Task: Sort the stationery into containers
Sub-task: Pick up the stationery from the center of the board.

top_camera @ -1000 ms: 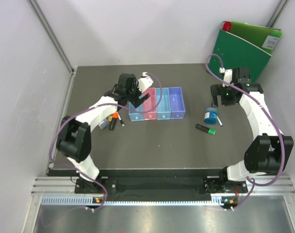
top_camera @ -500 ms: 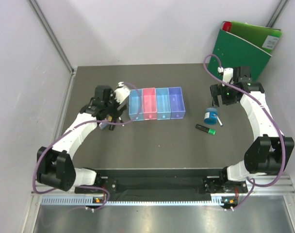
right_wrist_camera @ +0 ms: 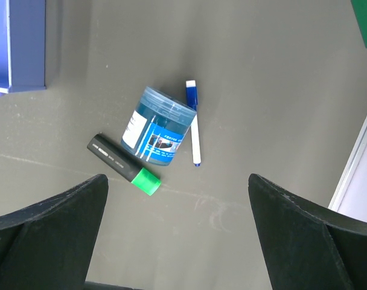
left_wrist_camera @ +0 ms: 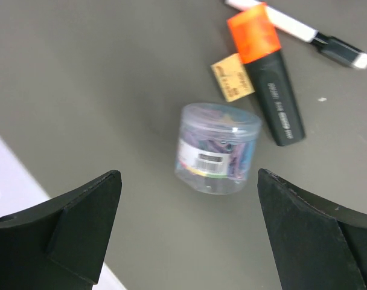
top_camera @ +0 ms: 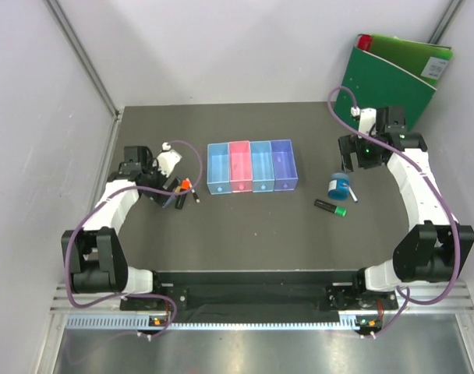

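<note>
The containers (top_camera: 252, 166), a joined row of blue, pink, blue and purple bins, stand mid-table. Left of them lie an orange-capped black marker (left_wrist_camera: 269, 72), a thin white pen (left_wrist_camera: 304, 30) and a small clear tub of coloured clips (left_wrist_camera: 217, 148). My left gripper (left_wrist_camera: 188, 202) (top_camera: 157, 181) hangs open above the tub, touching nothing. To the right lie a round blue tub (right_wrist_camera: 159, 127), a green-capped marker (right_wrist_camera: 123, 166) and a white pen with a blue cap (right_wrist_camera: 194, 124). My right gripper (right_wrist_camera: 177, 202) (top_camera: 348, 162) is open above them, empty.
A big green binder (top_camera: 393, 74) leans against the back right wall. A small yellow label (left_wrist_camera: 233, 77) lies by the orange-capped marker. The purple bin's corner (right_wrist_camera: 20, 42) shows in the right wrist view. White walls close both sides.
My left arm has swung left from over the containers and now hangs above the clip tub and orange-capped marker. The right arm has not moved.
</note>
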Action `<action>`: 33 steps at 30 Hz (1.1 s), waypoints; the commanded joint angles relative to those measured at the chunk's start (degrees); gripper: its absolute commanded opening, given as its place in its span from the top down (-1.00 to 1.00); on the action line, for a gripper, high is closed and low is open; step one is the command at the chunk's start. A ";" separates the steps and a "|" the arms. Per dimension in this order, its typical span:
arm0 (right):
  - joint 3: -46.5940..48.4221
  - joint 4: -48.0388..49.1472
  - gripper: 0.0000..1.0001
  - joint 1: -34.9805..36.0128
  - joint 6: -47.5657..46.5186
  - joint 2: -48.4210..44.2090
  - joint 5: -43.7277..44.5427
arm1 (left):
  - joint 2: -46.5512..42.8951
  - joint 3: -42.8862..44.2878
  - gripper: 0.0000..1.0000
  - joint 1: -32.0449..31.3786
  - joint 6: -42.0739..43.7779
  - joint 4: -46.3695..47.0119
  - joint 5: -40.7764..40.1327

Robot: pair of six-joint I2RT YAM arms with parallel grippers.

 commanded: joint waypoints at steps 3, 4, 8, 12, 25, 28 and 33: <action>2.07 0.59 -0.99 0.71 -0.68 -2.74 -0.24 | -0.56 -2.51 -0.98 1.05 4.13 -2.16 5.66; 2.16 0.50 -0.99 0.71 -0.77 -2.83 -0.15 | -0.56 -3.48 -0.98 1.23 4.57 -2.07 5.66; 2.16 0.24 -0.99 0.71 -0.77 -2.91 -0.15 | -0.21 -5.50 -0.98 1.85 6.58 -1.11 5.31; 2.07 0.06 -0.99 0.71 -0.59 -3.00 -0.06 | 0.49 -7.17 -0.98 2.46 8.17 1.26 4.43; 0.84 0.06 -0.99 0.71 -0.06 -3.44 0.46 | 6.12 -6.39 -0.97 3.52 8.79 6.37 5.57; 0.75 -0.03 -0.99 0.71 -0.15 -3.27 0.73 | 5.77 -6.38 -0.97 3.60 9.14 6.45 6.18; 0.75 0.06 -0.99 0.71 0.11 -2.91 0.64 | 5.59 -6.74 -0.98 3.60 10.19 7.42 6.89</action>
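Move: The clear jar of paper clips lies just below the left hand, some 7 cm down, about 3 cm to its right and 2 cm ahead. Beside it, the small yellow box is roughly 8 cm right and 4 cm ahead of that hand, the orange highlighter about 10 cm right and 3 cm ahead, and the white marker some 14 cm right and 4 cm ahead. From the right hand, the clip jar lies about 70 cm left, 3 cm ahead and 16 cm down. No grip on the paper-clip jar yet: the left hand sinks about 6 cm towards it with fingers wide open. It draws back some 3 cm on the way down, then eases forward again by about half of that as the descent ends, the fingers tipping roughly 5–10 degrees closer to vertical and turning slightly clockwise. ##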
